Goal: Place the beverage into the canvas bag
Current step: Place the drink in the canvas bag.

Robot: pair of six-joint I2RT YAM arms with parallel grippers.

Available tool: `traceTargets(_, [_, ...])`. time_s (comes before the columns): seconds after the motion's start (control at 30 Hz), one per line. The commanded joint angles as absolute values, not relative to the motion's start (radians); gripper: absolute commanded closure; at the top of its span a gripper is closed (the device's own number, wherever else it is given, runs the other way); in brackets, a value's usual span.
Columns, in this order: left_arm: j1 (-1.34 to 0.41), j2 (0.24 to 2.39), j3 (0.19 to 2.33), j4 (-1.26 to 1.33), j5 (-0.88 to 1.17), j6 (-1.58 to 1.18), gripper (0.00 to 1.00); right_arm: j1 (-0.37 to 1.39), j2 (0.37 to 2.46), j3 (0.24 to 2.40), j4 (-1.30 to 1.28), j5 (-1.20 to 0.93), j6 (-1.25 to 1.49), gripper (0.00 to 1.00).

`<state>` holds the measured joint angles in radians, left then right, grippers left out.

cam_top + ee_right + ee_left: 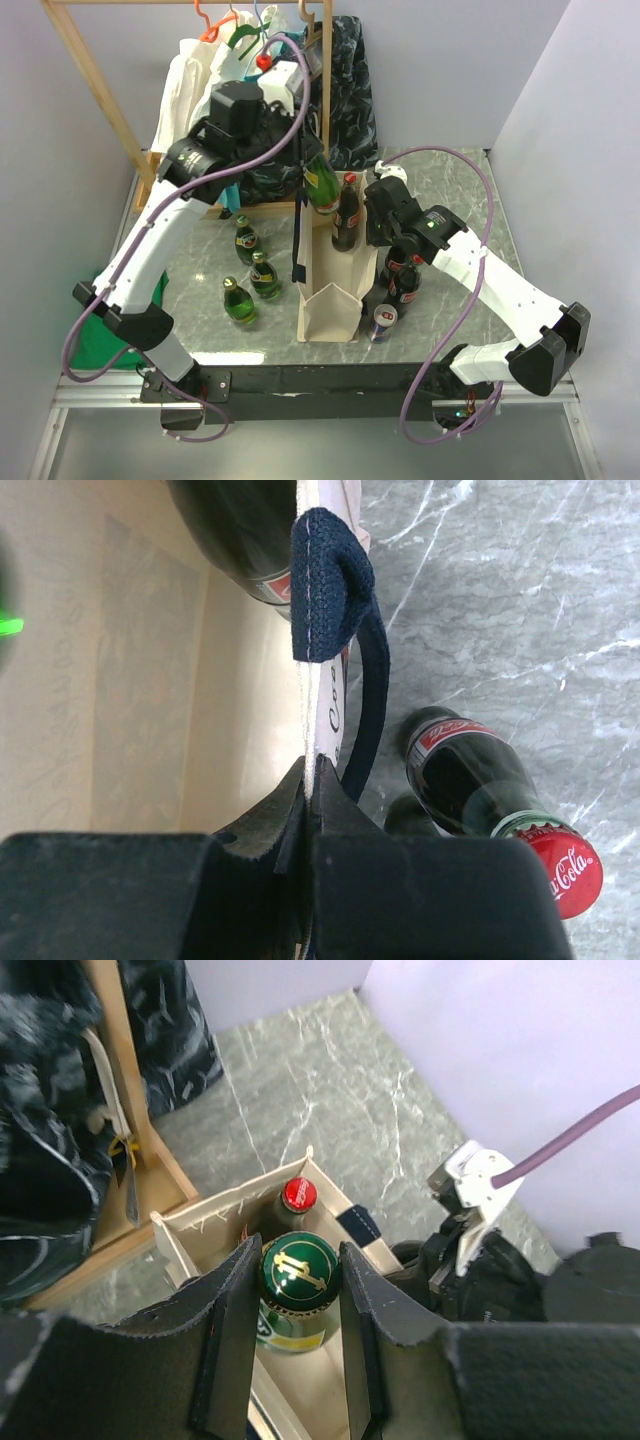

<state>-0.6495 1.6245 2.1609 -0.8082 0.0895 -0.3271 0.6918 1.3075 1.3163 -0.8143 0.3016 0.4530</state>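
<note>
My left gripper (298, 1265) is shut on the neck of a green glass bottle (296, 1305), the beverage, just below its green and gold cap. The bottle (322, 186) hangs over the far end of the open mouth of the cream canvas bag (330, 310). A dark cola bottle with a red cap (299, 1194) stands inside the bag (215, 1208). My right gripper (376, 230) is shut on the bag's right rim (312, 730), just below the navy handle (330, 580).
Three green bottles (250, 272) stand on the marble table (455, 190) left of the bag. Cola bottles (402, 278) and a can (383, 321) stand right of it, one cola bottle (490, 795) near my right fingers. A wooden clothes rack (95, 85) with hanging fabrics is at the back left.
</note>
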Motion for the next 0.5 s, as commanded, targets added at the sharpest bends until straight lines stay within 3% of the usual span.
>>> traceTargets(0.0, [-0.655,1.598,2.155,-0.607,0.077,-0.345,0.99,0.704,1.31,1.33,-0.799,0.304,0.459,1.0])
traceTargets(0.47, [-0.678,1.595,1.98,-0.568,-0.03,-0.356,0.99,0.706,1.313,1.341,-0.808,0.31,0.457,1.0])
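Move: The left gripper holds the green bottle by its neck. Its goal, the free far-left part of the canvas bag's mouth, lies some 20 cm below, about 2 cm ahead and 3 cm right. The cola already in the bag stands about 5 cm ahead and 7 cm right, 33 cm below; a loose green bottle stands 15 cm left, 2 cm ahead, 38 cm below. From the right gripper, shut on the bag's right rim, that opening is about 7 cm ahead and 10 cm left, level. Bring the left gripper down about 7 cm towards the open left side of the bag, easing 1 to 2 cm forward, and tip the fingers some 10 degrees further down so the hanging bottle straightens. Keep the neck grip unchanged. Hold the right gripper still, keeping its pinch on the bag's right rim. ##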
